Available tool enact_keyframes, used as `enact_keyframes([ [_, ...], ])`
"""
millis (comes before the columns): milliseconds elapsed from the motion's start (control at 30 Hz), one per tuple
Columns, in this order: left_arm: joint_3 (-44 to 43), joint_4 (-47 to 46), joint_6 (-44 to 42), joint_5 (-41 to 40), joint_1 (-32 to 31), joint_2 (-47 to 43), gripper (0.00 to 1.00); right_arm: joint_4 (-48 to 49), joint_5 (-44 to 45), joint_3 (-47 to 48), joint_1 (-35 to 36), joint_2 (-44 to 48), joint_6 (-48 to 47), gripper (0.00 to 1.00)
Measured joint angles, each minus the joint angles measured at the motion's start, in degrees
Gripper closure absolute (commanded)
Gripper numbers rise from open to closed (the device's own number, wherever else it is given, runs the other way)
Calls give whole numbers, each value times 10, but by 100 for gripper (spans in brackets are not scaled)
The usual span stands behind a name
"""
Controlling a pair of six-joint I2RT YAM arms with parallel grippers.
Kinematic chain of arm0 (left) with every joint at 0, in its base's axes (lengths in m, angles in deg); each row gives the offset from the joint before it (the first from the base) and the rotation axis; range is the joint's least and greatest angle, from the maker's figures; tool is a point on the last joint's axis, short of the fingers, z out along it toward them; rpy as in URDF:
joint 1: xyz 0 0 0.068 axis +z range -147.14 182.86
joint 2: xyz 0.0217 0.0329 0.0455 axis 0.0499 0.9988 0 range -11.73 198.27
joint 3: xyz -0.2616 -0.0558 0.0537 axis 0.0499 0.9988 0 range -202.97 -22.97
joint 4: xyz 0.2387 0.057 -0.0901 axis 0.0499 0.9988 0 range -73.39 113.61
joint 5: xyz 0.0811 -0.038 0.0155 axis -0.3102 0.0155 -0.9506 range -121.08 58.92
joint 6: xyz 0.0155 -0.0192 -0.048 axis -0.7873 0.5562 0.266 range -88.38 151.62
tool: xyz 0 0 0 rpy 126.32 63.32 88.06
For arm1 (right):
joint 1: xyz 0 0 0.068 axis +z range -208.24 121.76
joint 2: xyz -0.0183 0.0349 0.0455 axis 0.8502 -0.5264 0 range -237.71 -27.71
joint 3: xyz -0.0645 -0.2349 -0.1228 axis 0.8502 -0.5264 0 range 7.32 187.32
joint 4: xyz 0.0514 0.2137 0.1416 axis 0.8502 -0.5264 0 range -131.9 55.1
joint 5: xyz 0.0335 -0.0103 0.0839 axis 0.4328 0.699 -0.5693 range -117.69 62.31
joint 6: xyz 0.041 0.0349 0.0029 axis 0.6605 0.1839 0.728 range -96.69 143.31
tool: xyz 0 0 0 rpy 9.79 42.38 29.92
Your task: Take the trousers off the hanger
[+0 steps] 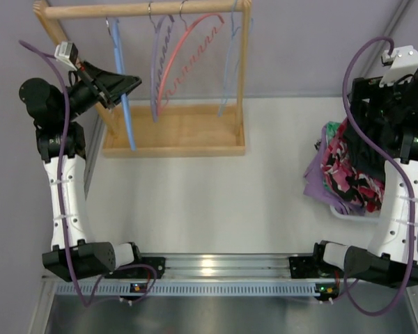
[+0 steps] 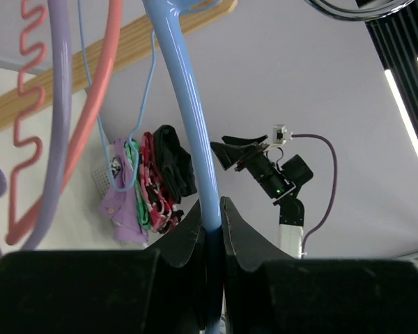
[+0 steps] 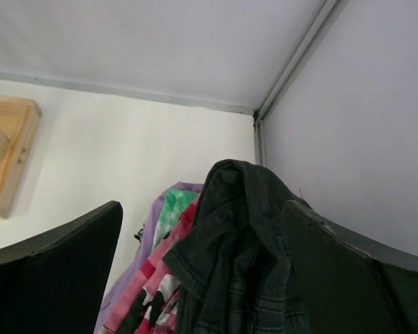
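The light blue hanger (image 2: 188, 104) hangs bare from the wooden rail, its thick arm (image 1: 125, 111) running down toward the rack base. My left gripper (image 2: 212, 209) is shut on that arm, at the rack's left end (image 1: 125, 87). The black trousers (image 3: 251, 236) lie limp on top of the patterned clothes heap (image 3: 160, 278) at the far right of the table. My right gripper (image 3: 202, 205) hovers just over them, open wide, one finger on each side of the cloth and neither pressing it. From above, the right gripper (image 1: 368, 129) covers most of the trousers.
The wooden rack (image 1: 174, 132) stands at the back left with a purple hanger (image 1: 155, 69), a red hanger (image 1: 188, 49) and a thin pale blue hanger (image 1: 230, 62). The clothes heap (image 1: 338, 174) sits in a white basket by the right wall.
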Motion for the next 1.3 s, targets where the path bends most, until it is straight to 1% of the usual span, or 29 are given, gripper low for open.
enact_keyframes([
  [167,-66,7,-14,22,19,62,100,-9,-20,26,0,-2,29,1],
  [367,-122,8,-24,16,20,143,100,-10,-34,35,0,-5,57,1],
  [667,-184,7,-20,2,19,196,100,-10,-44,35,0,-9,87,1],
  [767,-200,6,-16,-3,14,214,100,-10,-47,35,0,-12,94,1],
  [1000,-223,-3,-24,-41,-19,259,100,-10,-48,34,0,-12,98,1],
  [1300,-222,-7,-30,-49,-44,266,100,-6,-50,18,0,-6,99,1],
])
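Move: Ahead of the left hand, which already grips the emptied blue hanger, the free stretch of the rack's wooden rod lies about 25 cm forward, nearly straight on and some 8 cm higher. The purple hanger hangs about 24 cm ahead, 8 cm to the right and slightly lower, with the pink hanger roughly 7 cm beyond it to the right. From the right hand, that stretch of rod is around 68 cm left, 17 cm forward and 18 cm up. Carrying the blue hanger forward about 13 cm towards the rod at nearly constant height, the left hand bows some 3 cm to its left on the way and swings back right at the end, to bring the hook up to the rod beside the purple hanger. Its closed fingers keep their hold, the wrist barely turning. The empty right hand stays wide open above the trousers, drifting 2 cm left and rolling about 10 degrees, left side up. ##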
